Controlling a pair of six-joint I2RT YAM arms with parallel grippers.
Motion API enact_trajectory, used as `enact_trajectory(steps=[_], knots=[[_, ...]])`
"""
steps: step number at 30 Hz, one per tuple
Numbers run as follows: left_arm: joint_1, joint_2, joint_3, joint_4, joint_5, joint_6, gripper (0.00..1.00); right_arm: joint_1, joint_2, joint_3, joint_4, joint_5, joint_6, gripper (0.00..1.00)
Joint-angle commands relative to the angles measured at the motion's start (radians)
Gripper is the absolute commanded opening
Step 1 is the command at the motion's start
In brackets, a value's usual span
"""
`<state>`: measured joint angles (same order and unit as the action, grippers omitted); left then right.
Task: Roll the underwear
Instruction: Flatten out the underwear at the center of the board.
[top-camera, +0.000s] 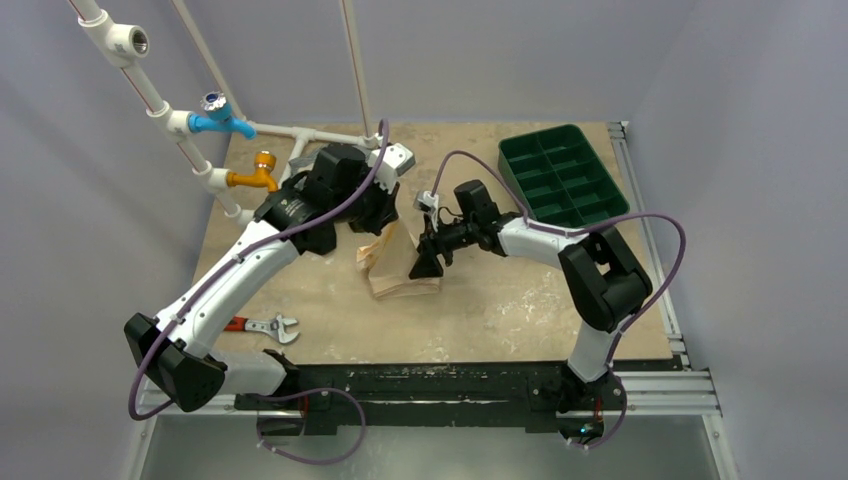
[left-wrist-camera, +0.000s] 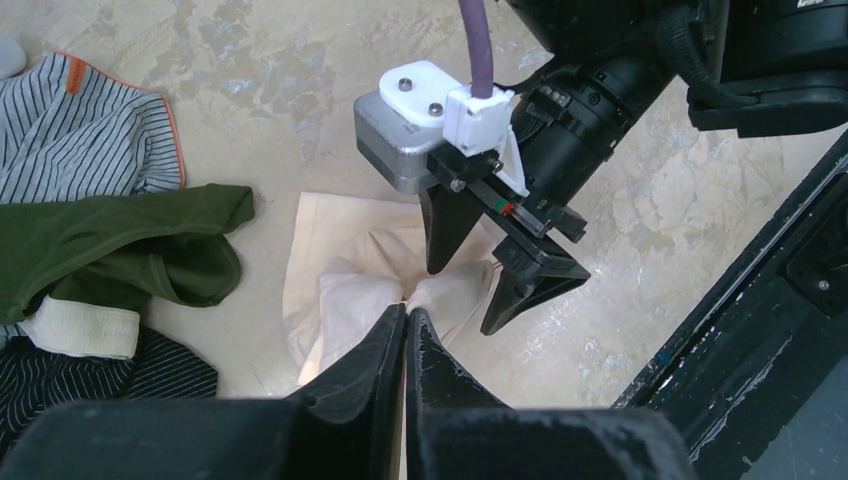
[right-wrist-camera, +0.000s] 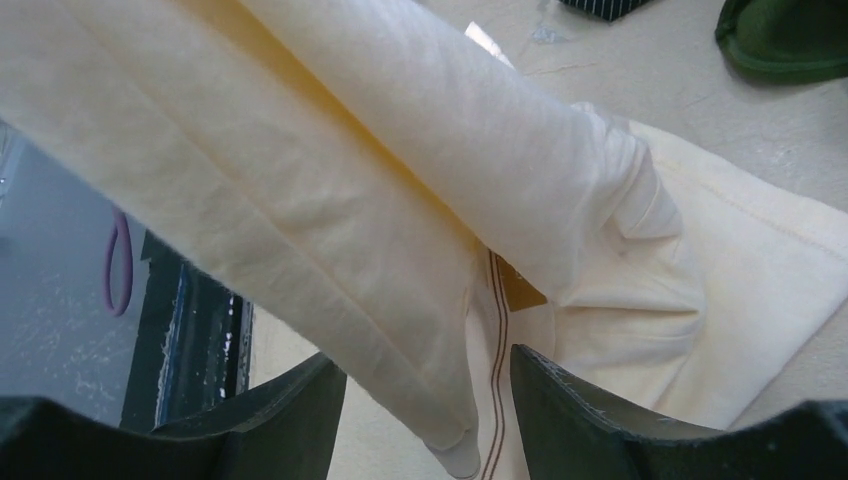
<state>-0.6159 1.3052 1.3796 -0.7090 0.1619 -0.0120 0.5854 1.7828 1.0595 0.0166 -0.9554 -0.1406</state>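
Note:
The underwear, pale beige with a thin brown-striped band, lies partly flat on the table's middle, with part of it pulled up. In the left wrist view my left gripper is shut, and the underwear puckers into its tips. My right gripper faces it, open, with its fingers down at the same bunch. In the right wrist view a lifted fold of the underwear hangs loosely between the spread fingers of the right gripper. From above, the left gripper is mostly hidden under its wrist and the right gripper sits on the cloth's right edge.
A green compartment tray stands at the back right. White pipes with a blue tap and an orange tap rise at the back left. A wrench lies front left. An olive-green garment and a grey striped garment lie beside the underwear.

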Motion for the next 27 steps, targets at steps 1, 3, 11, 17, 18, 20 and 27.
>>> enact_trajectory(steps=[1, 3, 11, 17, 18, 20, 27], knots=[[0.012, -0.021, 0.041, 0.018, 0.010, -0.022, 0.00, 0.023, 0.010, 0.007, 0.042, -0.007, 0.012, 0.60], [0.014, -0.025, 0.039, 0.019, 0.013, -0.022, 0.00, 0.023, 0.016, 0.013, 0.006, 0.001, -0.025, 0.59], [0.024, -0.046, 0.020, 0.025, 0.014, -0.018, 0.00, 0.022, 0.016, 0.055, -0.134, -0.003, -0.159, 0.51], [0.035, -0.055, 0.013, 0.029, 0.016, -0.018, 0.00, 0.017, 0.020, 0.063, -0.197, -0.004, -0.216, 0.35], [0.036, -0.056, 0.012, 0.030, 0.017, -0.017, 0.00, 0.017, 0.020, 0.064, -0.197, -0.003, -0.215, 0.32], [0.038, -0.056, 0.008, 0.032, 0.021, -0.018, 0.00, 0.016, 0.018, 0.073, -0.208, -0.001, -0.216, 0.25], [0.049, -0.080, -0.015, 0.037, 0.036, 0.006, 0.00, -0.058, -0.050, 0.167, -0.370, 0.031, -0.286, 0.01]])
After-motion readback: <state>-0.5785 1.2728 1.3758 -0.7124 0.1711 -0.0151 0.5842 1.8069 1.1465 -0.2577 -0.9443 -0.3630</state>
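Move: Between the right hand's open fingers, about 1 cm back and 2 cm below its hand point, hangs the free edge of the underwear. The underwear's lower part lies on the board some 4 cm back, 5 cm left and 9 cm below that hand, and the dark green cloth about 10 cm ahead, 12 cm left and 9 cm below. From the left hand, which still holds the underwear's top, that free edge is roughly 9 cm to the right, 2 cm back and 17 cm below. Closing from well over half open to nearly shut, the right fingers pinch the hanging edge of the underwear, after the hand has eased down and back about 2 cm each and begun drifting right. At the end it comes 1 cm forward and up again. The left hand, fingers shut on the top, keeps its hold and shifts about 1 cm left and up. ##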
